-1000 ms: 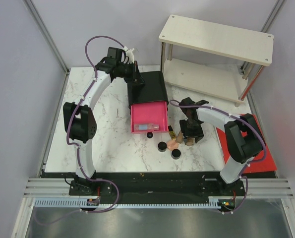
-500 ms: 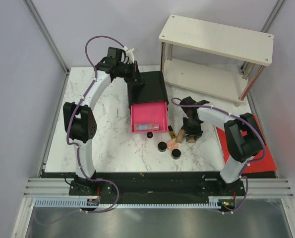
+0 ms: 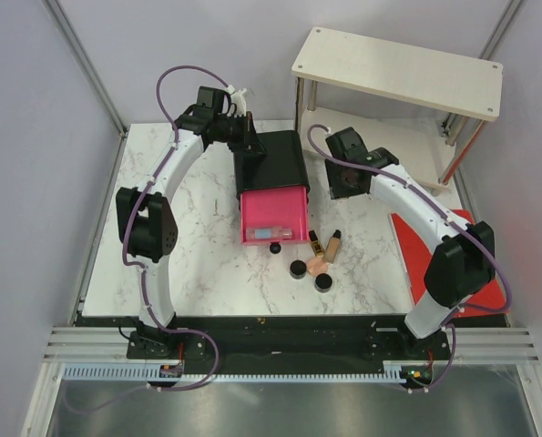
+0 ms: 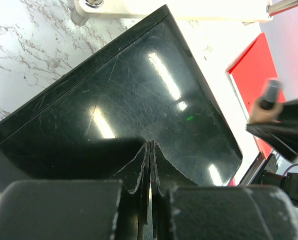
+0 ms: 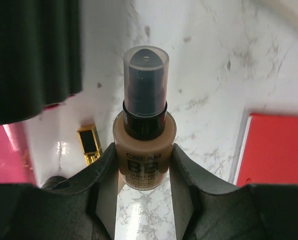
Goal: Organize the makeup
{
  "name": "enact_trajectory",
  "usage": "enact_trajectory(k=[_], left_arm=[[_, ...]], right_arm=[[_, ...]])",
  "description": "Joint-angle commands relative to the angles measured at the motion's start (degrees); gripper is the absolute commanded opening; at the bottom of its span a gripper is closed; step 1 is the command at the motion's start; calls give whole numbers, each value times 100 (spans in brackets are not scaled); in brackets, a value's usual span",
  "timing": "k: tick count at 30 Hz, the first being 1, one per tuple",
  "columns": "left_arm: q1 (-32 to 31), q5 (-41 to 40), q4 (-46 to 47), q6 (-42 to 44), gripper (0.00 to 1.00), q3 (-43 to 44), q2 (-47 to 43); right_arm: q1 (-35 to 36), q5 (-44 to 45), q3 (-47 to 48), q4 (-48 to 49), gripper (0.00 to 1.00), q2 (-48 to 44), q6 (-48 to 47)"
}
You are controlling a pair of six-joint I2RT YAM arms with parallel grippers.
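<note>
My right gripper (image 5: 143, 150) is shut on a beige BB cream bottle (image 5: 143, 137) with a clear cap, held above the marble table (image 3: 207, 264) beside the black box (image 3: 275, 157). The box's pink drawer (image 3: 275, 214) stands pulled out. In front of it lie a gold-black tube (image 3: 314, 243), a beige tube (image 3: 332, 246), a peach puff (image 3: 318, 265) and two round black jars (image 3: 297, 269) (image 3: 323, 282). My left gripper (image 4: 150, 150) is shut, empty, over the box's glossy top (image 4: 138, 95) near its middle.
A white two-tier shelf (image 3: 398, 68) stands at the back right. A red mat (image 3: 453, 264) lies along the table's right edge. A small black item (image 3: 275, 248) sits at the drawer's front edge.
The right gripper closed on the beige bottle among the makeup, then lifted it up and back, toward the box's right side. The left arm has not moved.
</note>
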Motion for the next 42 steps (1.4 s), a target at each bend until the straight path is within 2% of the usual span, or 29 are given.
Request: enact_trajectory(k=[1, 6, 11, 16, 24, 37, 39, 42], left_arm=[[43, -683, -1062, 421, 6, -229, 613], [52, -675, -1071, 394, 6, -176, 631], [52, -718, -1062, 394, 6, -176, 622], [52, -683, -1071, 394, 6, -176, 649], [52, -675, -1071, 403, 6, -185, 640], [70, -631, -1071, 359, 6, -97, 649], [70, -613, -1062, 359, 6, -89, 649], [87, -604, -1106, 359, 6, -53, 666]], right_arm=[[711, 333, 514, 363, 0, -315, -1208], [1276, 175, 593, 837, 0, -403, -1718], [1689, -343, -3, 1813, 0, -798, -2447], [1918, -659, -110, 1990, 0, -772, -3142], [2041, -1134, -48, 1990, 2, -412, -3161], [2050, -1556, -75, 1797, 24, 115, -3064], [2050, -1548, -14, 1692, 33, 229, -3038], [2050, -1390, 145, 1516, 41, 405, -2950]])
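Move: The BB cream bottle is already in my right hand; its goal, the open pink drawer, has its middle about 18 cm to my left, 3 cm back and 12 cm down. Inside, near the drawer's front, a clear bottle lies some 7 cm back and 18 cm left. The tan bottle on the table is about 10 cm back and 2 cm left. From my left hand, the drawer is roughly 12 cm back, 5 cm right and 16 cm lower. I swing my right hand about 17 cm left to bring the BB cream over the open drawer, drawing back some 5 cm. On the way I climb about 7 cm, then sink again to nearly my starting height, turning the hand some 50 degrees counter-clockwise and keeping my grip on the bottle. ##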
